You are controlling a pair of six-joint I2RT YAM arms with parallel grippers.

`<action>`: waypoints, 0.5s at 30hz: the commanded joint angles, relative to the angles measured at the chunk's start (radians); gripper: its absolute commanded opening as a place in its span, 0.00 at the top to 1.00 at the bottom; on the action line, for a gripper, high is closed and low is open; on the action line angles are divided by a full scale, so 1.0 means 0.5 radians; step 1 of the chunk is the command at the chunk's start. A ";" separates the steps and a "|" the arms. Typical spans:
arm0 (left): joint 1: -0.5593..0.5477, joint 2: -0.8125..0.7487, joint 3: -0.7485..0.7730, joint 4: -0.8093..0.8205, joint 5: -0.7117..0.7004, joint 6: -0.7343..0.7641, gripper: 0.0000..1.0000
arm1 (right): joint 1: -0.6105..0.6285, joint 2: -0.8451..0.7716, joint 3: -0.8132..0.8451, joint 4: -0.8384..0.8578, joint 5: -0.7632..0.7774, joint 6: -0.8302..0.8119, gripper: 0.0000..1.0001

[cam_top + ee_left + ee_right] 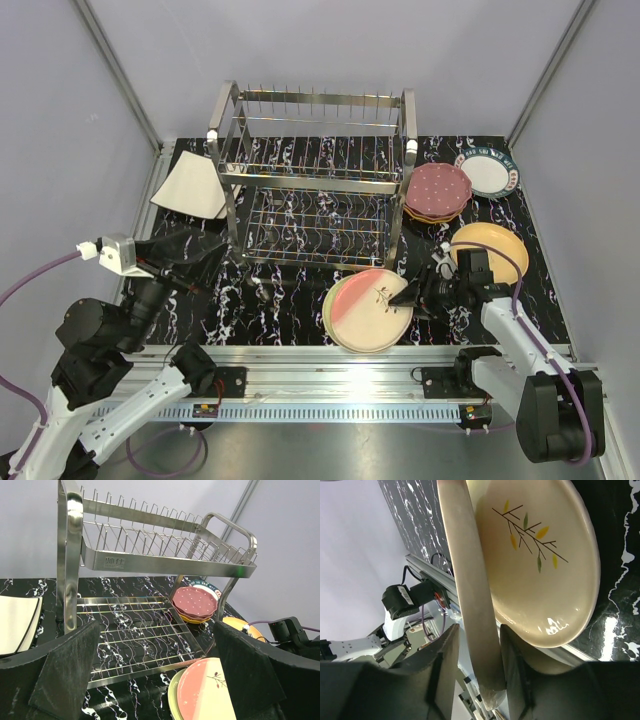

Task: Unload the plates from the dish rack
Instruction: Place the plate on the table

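Note:
The silver wire dish rack (315,180) stands at the back middle of the black marbled table, and no plate shows on its tiers. In front of it a pink and cream plate (365,310) lies on a pale yellow-green plate. My right gripper (408,297) is at that stack's right edge. In the right wrist view a plate rim (470,590) runs between its fingers (445,670) with a gap on one side, next to a cream plate with a painted twig (535,555). My left gripper (155,675) hangs wide open and empty in front of the rack (150,562).
A squarish white plate (190,187) lies left of the rack. To the right lie a maroon dotted plate (438,190) on a small stack, a teal-rimmed white plate (490,172) and an orange plate (490,248). The metal rail runs along the near edge.

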 commanded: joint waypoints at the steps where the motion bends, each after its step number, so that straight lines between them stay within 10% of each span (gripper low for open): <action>1: 0.002 -0.016 -0.010 0.103 0.015 -0.018 0.01 | 0.009 -0.032 0.035 0.114 -0.083 0.031 0.53; 15: 0.002 -0.007 0.011 0.100 0.015 -0.018 0.01 | 0.033 -0.013 0.008 0.224 0.006 0.031 0.14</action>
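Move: The pink-and-cream plate's right rim is already between the right hand's part-open fingers, its middle about 6 cm left, 2 cm back and 3 cm below. The green-rimmed plate it is going onto lies under it, some 8 cm left, 1 cm back and 6 cm down. The rack's near right foot is 9 cm ahead, 2 cm left; the yellow plate 13 cm ahead, 20 cm right. From the left hand, the green-rimmed plate is roughly 24 cm right, 3 cm ahead, 35 cm down. The right fingers let the pink-and-cream plate out of their grip, spreading from not quite half open to nearly wide open while its rim still leans against the finger on the far, lower side. The hand stays almost in place over the plate's right edge, easing only about half a centimetre forward, wrist practically unturned. ##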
